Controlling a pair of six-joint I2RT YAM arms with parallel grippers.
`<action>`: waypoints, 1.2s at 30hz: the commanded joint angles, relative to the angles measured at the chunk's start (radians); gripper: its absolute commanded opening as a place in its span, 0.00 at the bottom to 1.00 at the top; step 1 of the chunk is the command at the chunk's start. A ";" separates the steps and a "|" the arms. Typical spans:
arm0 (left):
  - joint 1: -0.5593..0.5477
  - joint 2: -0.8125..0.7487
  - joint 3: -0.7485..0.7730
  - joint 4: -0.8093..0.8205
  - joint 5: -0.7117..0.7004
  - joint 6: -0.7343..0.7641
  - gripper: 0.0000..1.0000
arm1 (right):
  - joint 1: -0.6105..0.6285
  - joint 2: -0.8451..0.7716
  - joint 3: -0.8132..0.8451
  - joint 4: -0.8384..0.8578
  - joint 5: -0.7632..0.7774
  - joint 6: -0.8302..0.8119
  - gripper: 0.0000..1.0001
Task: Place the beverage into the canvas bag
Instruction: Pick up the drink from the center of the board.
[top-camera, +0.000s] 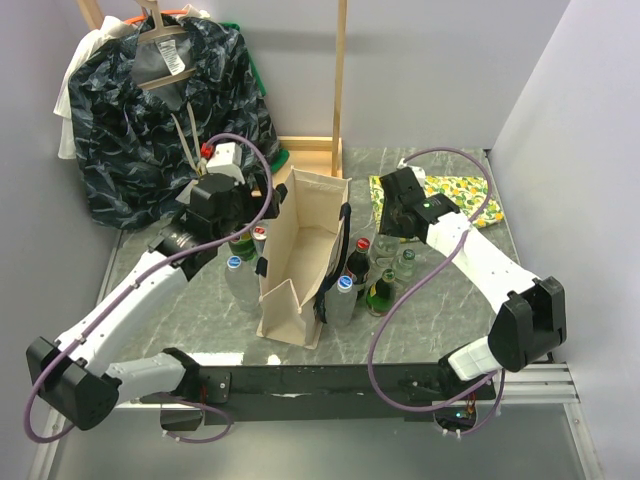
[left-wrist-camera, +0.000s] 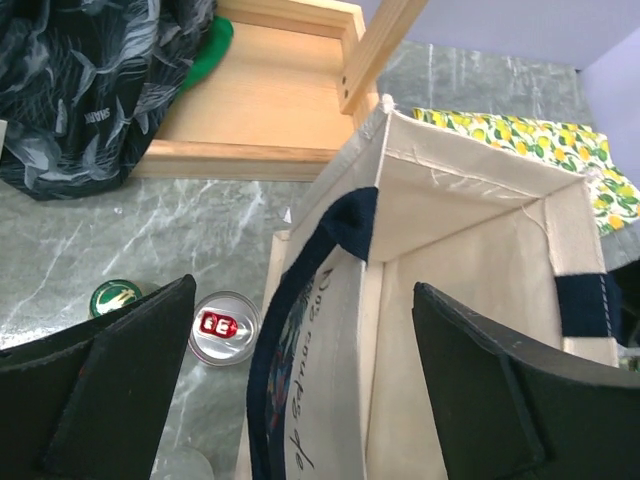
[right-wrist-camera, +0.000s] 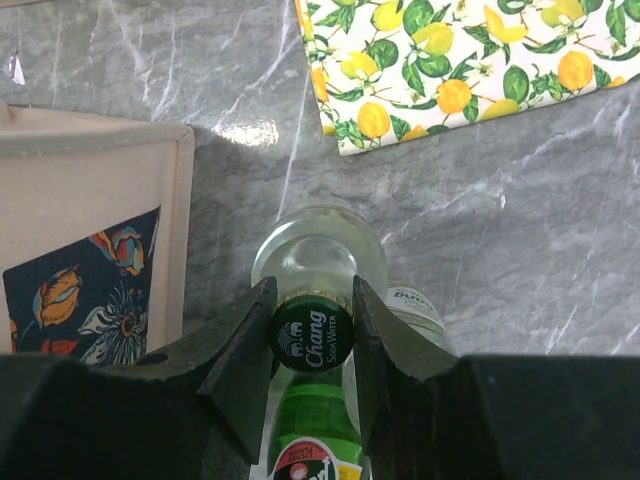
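The beige canvas bag (top-camera: 300, 250) stands open mid-table, its dark straps on both sides. In the right wrist view a clear glass bottle (right-wrist-camera: 320, 425) with a dark Chang cap (right-wrist-camera: 312, 332) sits between my right gripper's (right-wrist-camera: 312, 320) fingers, which press the cap from both sides. From above, the right gripper (top-camera: 390, 238) hangs over the bottle cluster just right of the bag, with the clear bottle (top-camera: 380, 294) below it. My left gripper (left-wrist-camera: 304, 290) is wide open and straddles the bag's left wall (left-wrist-camera: 340, 330) and strap, holding nothing.
Left of the bag stand a silver can (left-wrist-camera: 225, 327) and a green-capped bottle (left-wrist-camera: 115, 297). More bottles (top-camera: 345, 290) crowd the bag's right side, one of them clear (right-wrist-camera: 318, 245). A lemon-print cloth (top-camera: 455, 195), a wooden frame (left-wrist-camera: 260, 100) and a dark garment (top-camera: 150, 100) are behind.
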 joint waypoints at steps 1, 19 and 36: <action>-0.001 -0.009 0.002 -0.019 0.049 0.022 0.91 | 0.001 -0.061 0.049 0.056 0.025 0.011 0.00; -0.001 0.106 0.013 -0.039 0.167 0.046 0.45 | -0.056 -0.131 0.101 0.029 0.042 0.003 0.00; -0.001 0.114 -0.001 0.079 0.176 -0.032 0.01 | -0.066 -0.135 0.238 -0.017 0.066 -0.024 0.00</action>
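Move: The bag's left rim, beside its navy handle, lies about 3 cm to the right of the left hand, level with it going forward and some 5 cm below; the can stands about 5 cm left, 2 cm ahead and 25 cm down. The right hand already grips the clear drink bottle by its green cap. From that hand the bag opening is roughly 15 cm left, level in reach and 7 cm higher; the cola bottle stands 6 cm left and 5 cm back, the Perrier bottle about 12 cm straight back. The left hand sinks about 5 cm and slides some 3 cm to the right, tipping its fingers down a little and swinging slightly clockwise while they close from wide open to pinch the bag's left rim beside the navy handle. Meanwhile the right hand keeps its hold on the green cap and, after a brief pause, raises the drink bottle about 7 cm, easing a couple of centimetres to the right, away from the bag and the cola bottle, as its fingers tilt up slightly. ##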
